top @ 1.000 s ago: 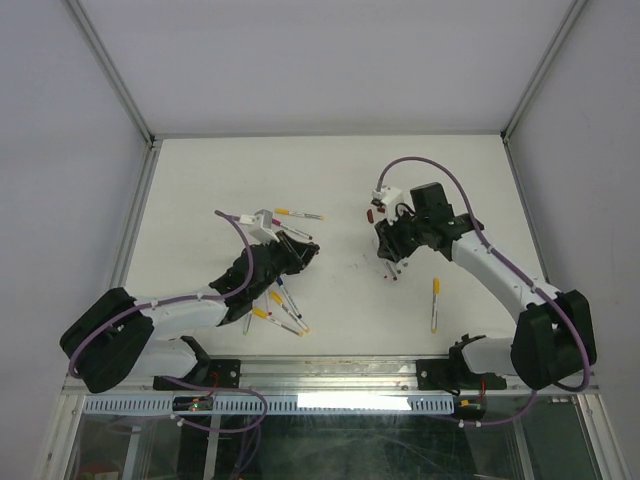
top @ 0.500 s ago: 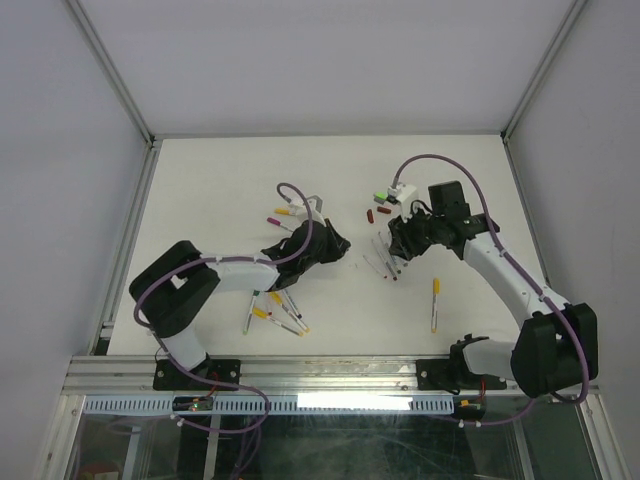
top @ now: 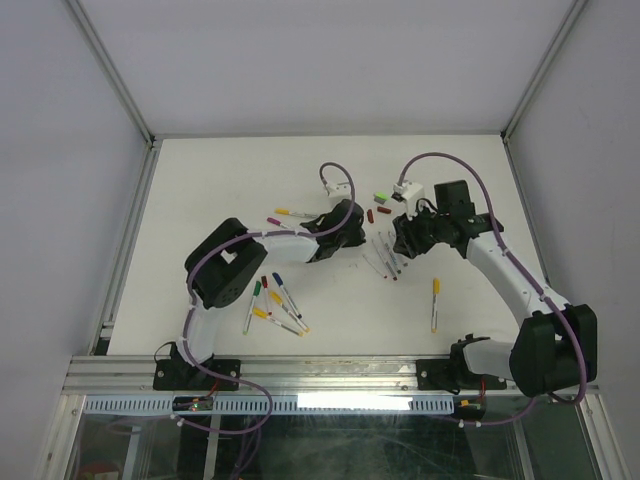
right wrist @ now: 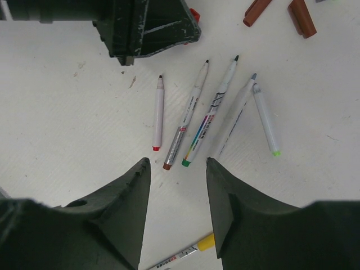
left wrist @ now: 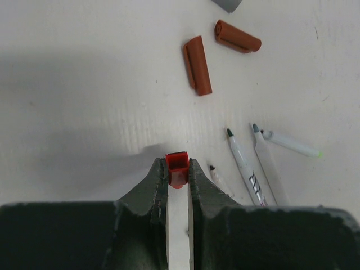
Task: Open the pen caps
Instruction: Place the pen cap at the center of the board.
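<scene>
My left gripper [left wrist: 178,169] is shut on a small red pen cap [left wrist: 178,167], held just above the table. Two dark red pen caps [left wrist: 197,65] [left wrist: 238,36] lie ahead of it. In the top view the left gripper [top: 352,224] sits left of those dark red pen caps [top: 377,212]; a green cap [top: 380,196] lies just beyond. My right gripper [right wrist: 178,166] stands open and holds nothing, above the near ends of several uncapped pens [right wrist: 188,121]. In the top view the right gripper [top: 400,245] hovers over the uncapped pens [top: 385,262].
A yellow-capped pen [top: 436,303] lies alone at the front right, its cap also below the right fingers [right wrist: 203,243]. Several capped pens [top: 275,305] are scattered at the front left, and one yellow-capped pen [top: 295,212] lies behind them. The left gripper's body [right wrist: 149,25] is close to the right gripper.
The left arm has swung right from the capped pens at the front left to beside the dark red caps, carrying the red cap. The right gripper's jaws have widened slightly.
</scene>
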`<state>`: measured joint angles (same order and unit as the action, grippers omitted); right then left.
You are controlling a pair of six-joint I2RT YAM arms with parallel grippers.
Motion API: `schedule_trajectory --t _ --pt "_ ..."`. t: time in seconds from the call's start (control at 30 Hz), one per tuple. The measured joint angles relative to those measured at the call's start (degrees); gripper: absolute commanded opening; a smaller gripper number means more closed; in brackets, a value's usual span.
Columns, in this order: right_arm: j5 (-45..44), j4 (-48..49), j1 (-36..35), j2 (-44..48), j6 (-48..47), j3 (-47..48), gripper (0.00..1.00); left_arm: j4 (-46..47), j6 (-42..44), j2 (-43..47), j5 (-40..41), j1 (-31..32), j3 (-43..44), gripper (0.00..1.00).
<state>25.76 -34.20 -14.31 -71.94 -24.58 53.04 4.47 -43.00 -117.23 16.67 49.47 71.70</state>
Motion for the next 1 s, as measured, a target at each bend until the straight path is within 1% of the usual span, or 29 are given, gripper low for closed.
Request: schedule_trajectory --t 0.1,0.3,0.5,0.83,0.9,0.93,1.0 --pt "0.00 0.00 0.24 0.00 0.00 0.00 0.47 -2.43 1.09 -2.97 -0.02 -0.85 4.76 0.07" --pt "0.00 0.02 0.81 0.35 0.00 -0.02 0.48 -5.07 2.60 -5.51 -0.04 -2.86 8.87 0.19" --pt "0.00 0.02 1.01 0.74 0.00 -0.02 0.48 -6.47 3.28 -5.57 -0.20 -4.02 9.51 0.31" --pt "0.39 0.02 2.12 0.98 -0.02 -0.07 0.49 -6.62 4.59 -5.31 -0.26 -4.33 9.70 0.36" --pt "0.83 0.02 2.54 1.36 -0.04 -0.24 0.49 -6.86 5.20 -4.68 -0.31 -4.33 9.51 0.40" --pt "1.16 0.00 2.75 1.57 -0.09 -0.35 0.49 -6.88 5.66 -3.85 -0.48 -4.33 8.96 0.44" --pt "2.14 -0.13 3.23 2.19 -0.31 -0.44 0.49 -6.99 6.69 -1.46 -0.87 -4.50 7.41 0.45"
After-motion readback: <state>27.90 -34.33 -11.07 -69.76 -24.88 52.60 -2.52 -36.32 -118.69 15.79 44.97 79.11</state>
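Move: Some 4 cm ahead of the left hand, 1 cm to its left and about 1 cm lower is the bare patch of board for the red cap it already holds. The nearer brown cap lies about 6 cm ahead and 3 cm right, the farther brown cap 8 cm ahead and 6 cm right, and the uncapped red pen roughly 8 cm back and 4 cm right. From the right hand the patch is about 12 cm ahead, 15 cm left and 11 cm below. Sliding forward about 4.5 cm, almost level and just above the board, the left hand carries the red cap in beside the nearer brown cap, edging slightly left. As it slows, its fingers part to nearly half open and let go of the cap; then it lifts some 2 cm and starts to draw back and left. ##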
